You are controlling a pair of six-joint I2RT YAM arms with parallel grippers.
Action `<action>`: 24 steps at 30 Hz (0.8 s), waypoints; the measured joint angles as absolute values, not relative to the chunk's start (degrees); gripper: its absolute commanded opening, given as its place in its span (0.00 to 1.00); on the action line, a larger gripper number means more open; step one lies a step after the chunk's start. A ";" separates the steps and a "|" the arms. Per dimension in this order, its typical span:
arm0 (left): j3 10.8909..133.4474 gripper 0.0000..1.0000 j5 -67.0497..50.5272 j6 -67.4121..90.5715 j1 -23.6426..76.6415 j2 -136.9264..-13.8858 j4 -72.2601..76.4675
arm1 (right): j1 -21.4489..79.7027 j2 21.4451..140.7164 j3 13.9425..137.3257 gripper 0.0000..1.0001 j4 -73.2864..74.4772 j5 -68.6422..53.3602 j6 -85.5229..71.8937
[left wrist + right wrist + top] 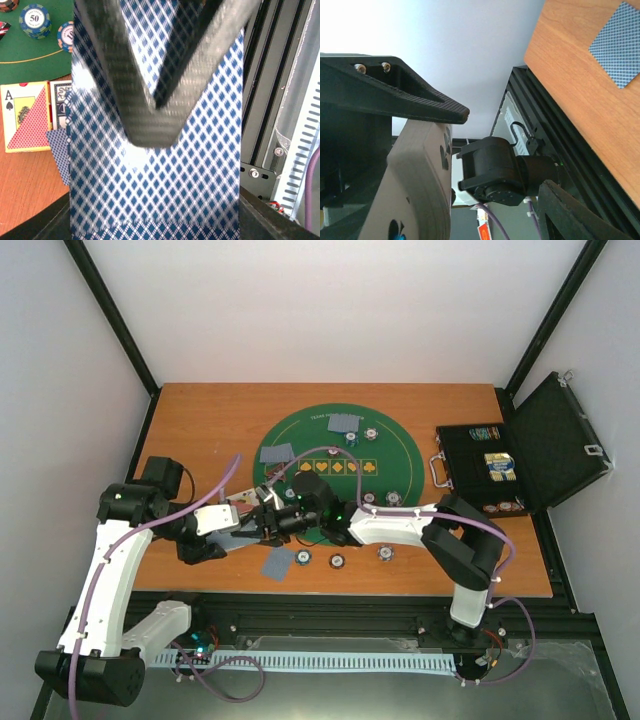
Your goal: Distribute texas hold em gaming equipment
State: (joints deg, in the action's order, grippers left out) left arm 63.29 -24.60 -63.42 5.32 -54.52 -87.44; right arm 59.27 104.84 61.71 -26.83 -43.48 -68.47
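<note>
A deck of blue-diamond-backed playing cards (155, 190) fills the left wrist view, with my left gripper (155, 227) shut on its lower end. My right gripper (266, 521) meets it well above the table's front left. Its dark fingers (125, 80) lie across the deck's back. In the right wrist view the deck (415, 190) sits edge-on under the upper finger, and the right gripper (505, 155) stands open around it. Single face-down cards (279, 562) lie on the wood and on the green mat (400, 455). Striped poker chips (339, 561) are scattered along the mat's near edge.
A black hinged case (545, 445) stands open at the right with items inside. A card box showing an ace of spades (27, 115) lies by the mat's left edge. The black rail (260, 125) runs along the table front.
</note>
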 measured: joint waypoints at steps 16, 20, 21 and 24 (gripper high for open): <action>63.29 0.01 -23.18 -63.42 5.32 -54.48 -87.72 | 56.36 97.56 61.30 0.03 -16.51 -41.98 -63.05; 63.29 0.01 -23.46 -63.44 5.32 -54.46 -87.77 | 54.28 95.92 61.30 0.03 -11.51 -40.82 -61.10; 63.29 0.01 -23.66 -63.44 5.32 -54.46 -87.77 | 53.54 95.53 61.30 0.03 -9.85 -40.66 -60.40; 63.29 0.01 -23.86 -63.44 5.32 -54.46 -87.77 | 50.92 94.19 61.49 0.03 -4.29 -40.10 -57.34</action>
State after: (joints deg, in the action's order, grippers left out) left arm 63.29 -23.86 -63.44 5.32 -54.46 -87.77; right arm 50.92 94.19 61.49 -4.29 -40.10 -57.34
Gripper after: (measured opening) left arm 0.639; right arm 0.029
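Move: The top card of the deck held in the left hand, already slid partway off its right end, lies practically at the right hand: its middle is 1 cm to the left and 1 cm below, with the deck itself about 5 cm to the left. On the table roughly 18 cm below, the white card box is about 5 cm ahead and 3 cm left; a loose card is some 5 cm back and 5 cm right. From the left hand, the top card's middle is about 4 cm to the right and 1 cm up. The half-slid top card is pinched as the right hand's fingers, about two-thirds open at first, shut on its overhanging part while the hand eases up some 2 cm and slightly right. The right hand then speeds up, carrying the card right and forward, away from the deck, ending about 6 cm right and 5 cm forward and sinking a little at the end. The left hand stays, keeping its grip on the deck. ##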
